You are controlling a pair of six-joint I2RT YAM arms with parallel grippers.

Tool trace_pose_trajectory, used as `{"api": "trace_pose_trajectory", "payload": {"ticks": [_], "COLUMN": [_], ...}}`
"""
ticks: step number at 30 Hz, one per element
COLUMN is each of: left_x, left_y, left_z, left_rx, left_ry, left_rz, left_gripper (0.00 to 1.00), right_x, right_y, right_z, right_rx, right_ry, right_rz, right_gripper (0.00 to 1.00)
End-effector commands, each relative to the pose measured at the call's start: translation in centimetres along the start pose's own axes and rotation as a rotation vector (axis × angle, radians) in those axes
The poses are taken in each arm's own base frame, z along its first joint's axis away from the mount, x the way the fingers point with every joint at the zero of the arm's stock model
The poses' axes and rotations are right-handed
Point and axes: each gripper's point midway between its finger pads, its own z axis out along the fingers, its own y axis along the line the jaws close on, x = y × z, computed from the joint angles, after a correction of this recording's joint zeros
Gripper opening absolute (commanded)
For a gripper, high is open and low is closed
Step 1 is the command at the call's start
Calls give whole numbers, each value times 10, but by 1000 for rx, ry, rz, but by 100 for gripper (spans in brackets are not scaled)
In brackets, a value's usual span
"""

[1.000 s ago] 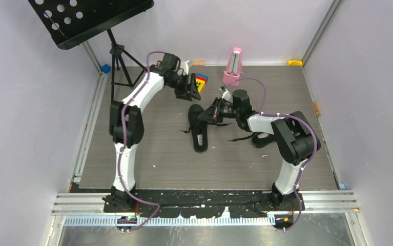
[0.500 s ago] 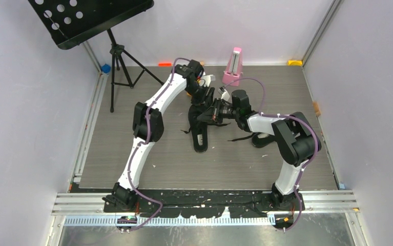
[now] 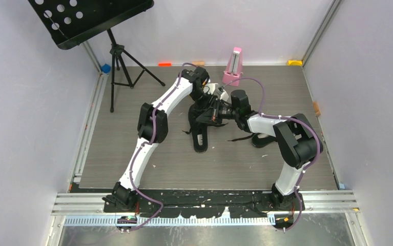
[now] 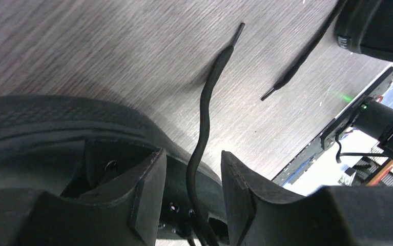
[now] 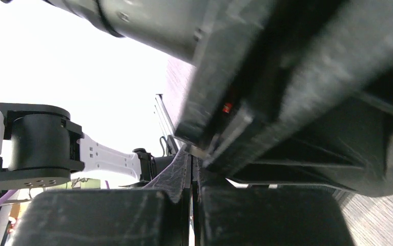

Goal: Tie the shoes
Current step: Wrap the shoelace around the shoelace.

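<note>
One black shoe (image 3: pixel 200 139) lies in the middle of the mat, toe away from me. The other shoe (image 3: pixel 260 141) lies to its right, partly behind my right arm. My left gripper (image 3: pixel 205 104) hangs over the first shoe's lacing. In the left wrist view the left gripper (image 4: pixel 192 154) is open. A loose black lace (image 4: pixel 207 102) runs between its fingers (image 4: pixel 145 195) without touching them, above the shoe (image 4: pixel 56 128). My right gripper (image 3: pixel 210 114) is at the same shoe's lacing and the right gripper (image 5: pixel 191 193) is shut. I cannot see whether a lace is pinched in it.
A black music stand (image 3: pixel 89 18) on a tripod (image 3: pixel 120 66) stands at the back left. A pink metronome (image 3: pixel 233 66) is at the back wall, with small coloured blocks (image 3: pixel 165 64) along it. A second lace end (image 4: pixel 286 77) lies on the mat.
My left arm swung from the back of the mat over to the first shoe. Its gripper came down round the lace and its jaws narrowed. The right arm has not moved.
</note>
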Motion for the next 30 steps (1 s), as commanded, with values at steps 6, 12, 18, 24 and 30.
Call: {"api": "trace_pose_trajectory", "payload": {"ticks": [6,12,18,24,30], "left_x": [21,30,32,31,19], "left_y": [-28,-24,-26,-20,-22], "left_z": [23,33,36,36,28], "left_rx": [39,30,33,1,11], "left_ry": [90,128,135,133,84], "left_rz": [74,66,87,83,82], "left_gripper": [45,37,16,27,3], "right_x": [-14,-13,-14,-14,-13], "right_y": [27,25,25,25,25], "right_z": [-4,-4,-5,-4,-5], "right_rx": [-50,-43,-41,-38,-38], "right_ry": [-54,-57,-59,-60,-59], "right_rz": [-94,-91,-90,-89,-90], "right_gripper": [0,0,0,0,0]}}
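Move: The free lace end on the near shoe's right side is about 5 cm back, 3 cm to the right and 4 cm below the left hand, already running between its open fingers. The shoe's middle is some 8 cm back, 5 cm left and 5 cm down; the other shoe's lace tip is roughly 14 cm back, 9 cm right and 7 cm down. From the right hand, the lace end is about 7 cm right, 1 cm back and 8 cm lower. Back towards the robot by about 4 cm, sinking some 3 cm and easing 2 cm to the right, the left hand follows the free lace end, turning slightly clockwise. Its half-open fingers then close and pinch the lace a few centimetres short of its tip. The right hand stays in place just left of it, fingers still shut. ##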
